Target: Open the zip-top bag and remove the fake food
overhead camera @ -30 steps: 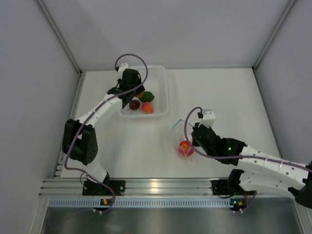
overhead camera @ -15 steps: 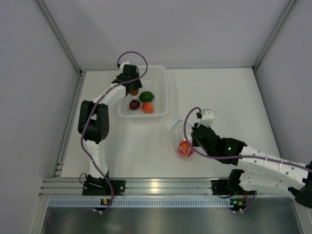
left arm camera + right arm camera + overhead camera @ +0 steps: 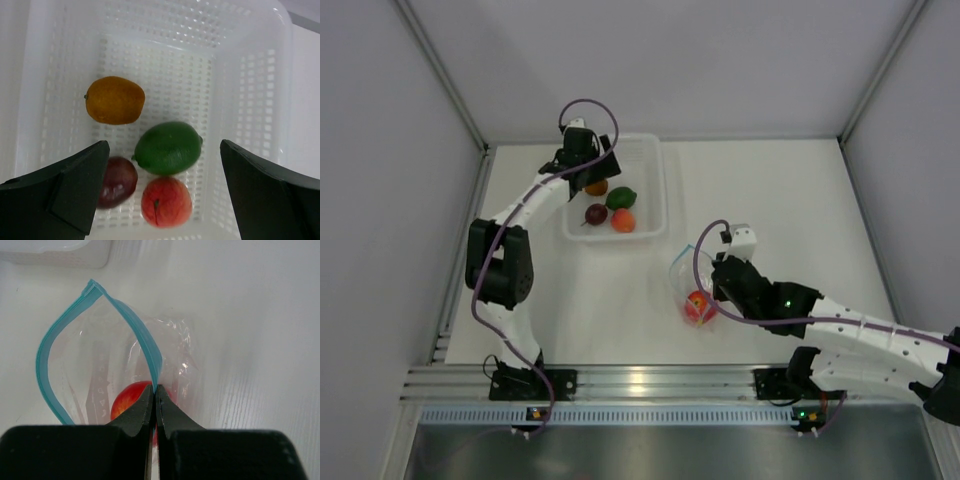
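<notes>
The clear zip-top bag (image 3: 686, 277) lies on the table right of centre, its teal strip (image 3: 50, 365) gaping open. One piece of fake food, a red fruit (image 3: 126, 396), is still inside it. My right gripper (image 3: 155, 390) is shut on the near side of the teal strip. My left gripper (image 3: 162, 145) hangs wide open and holds nothing, above the white tub (image 3: 250, 75). In the tub lie a brownish-orange fruit (image 3: 115, 100), a green one (image 3: 168, 148), a dark maroon one (image 3: 117, 181) and an orange one (image 3: 166, 201).
The perforated white tub (image 3: 655, 180) stands at the back left of the table, close to the rear wall. Grey enclosure walls (image 3: 380, 200) close in both sides. A metal rail (image 3: 640, 380) runs along the near edge by the arm bases.
My left gripper has opened wide and drawn back slightly toward the tub's far end, leaving the brownish-orange fruit lying in the tub. The right gripper and the bag have not moved.
</notes>
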Robot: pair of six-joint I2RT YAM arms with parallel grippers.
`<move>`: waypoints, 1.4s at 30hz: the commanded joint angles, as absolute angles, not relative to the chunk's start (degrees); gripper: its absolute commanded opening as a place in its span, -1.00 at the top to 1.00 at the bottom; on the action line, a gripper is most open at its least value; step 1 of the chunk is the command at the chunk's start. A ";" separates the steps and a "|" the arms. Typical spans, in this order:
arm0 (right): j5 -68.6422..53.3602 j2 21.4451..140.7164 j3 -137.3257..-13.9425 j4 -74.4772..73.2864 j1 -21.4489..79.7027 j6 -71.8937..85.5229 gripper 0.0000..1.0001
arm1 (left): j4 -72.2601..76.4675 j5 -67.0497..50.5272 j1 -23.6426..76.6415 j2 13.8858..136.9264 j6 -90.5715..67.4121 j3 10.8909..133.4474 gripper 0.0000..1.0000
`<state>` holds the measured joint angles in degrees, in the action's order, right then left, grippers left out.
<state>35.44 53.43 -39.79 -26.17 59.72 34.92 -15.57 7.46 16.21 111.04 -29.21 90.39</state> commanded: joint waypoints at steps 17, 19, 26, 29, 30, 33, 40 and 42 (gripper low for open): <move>36.91 48.78 -36.83 -23.73 58.36 39.72 1.00 | -13.18 25.74 61.05 72.86 -39.37 63.55 -0.39; 37.44 48.08 -36.39 -23.73 58.36 40.16 1.00 | -12.75 26.63 64.14 72.42 -40.60 63.11 -0.06; 38.06 46.14 -35.51 -23.20 58.36 41.66 1.00 | -11.16 30.50 74.35 76.90 -44.47 63.46 0.33; 37.27 44.65 -34.46 -21.98 58.27 42.36 1.00 | -6.52 30.23 74.36 78.13 -47.37 60.75 0.48; 37.09 44.13 -34.19 -21.62 58.36 42.54 1.00 | -5.63 31.28 74.36 78.40 -49.90 60.04 0.58; 36.83 43.33 -33.23 -21.62 58.36 43.24 1.00 | -4.22 35.59 74.18 80.41 -52.90 59.24 0.56; 35.42 41.92 -31.91 -20.74 58.36 43.59 1.00 | -4.22 30.06 71.19 89.37 -55.28 63.01 0.49; 35.59 42.01 -31.82 -21.00 58.36 43.59 1.00 | -4.22 28.92 70.49 91.05 -55.46 63.63 0.50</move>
<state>35.73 42.52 -31.83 -24.05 58.74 42.74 -7.20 30.79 71.57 88.99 -53.21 60.88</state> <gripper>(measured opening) 0.009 0.254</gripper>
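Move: The red food left in the bag lies far back and to the right of the left gripper: about 31 cm back, 26 cm right and 9 cm lower. The bag's open mouth is some 26 cm back and 24 cm right. Under the left gripper in the tray, the avocado is about 1 cm back and 4 cm right, the peach 6 cm back and 5 cm right. From the right gripper, the red food is about 1 cm ahead, 3 cm left and 8 cm below. Bring the left gripper up out of the tray and sweep it back about 35 cm and to the right about 25 cm, turning clockwise and narrowing the wide-open fingers to a small gap; then sink about 9 cm and ease slightly forward over the bag's mouth, towards the red food. Keep the bag's rim pinched in the right gripper, easing it about 2 cm right and rolling its left side up. ##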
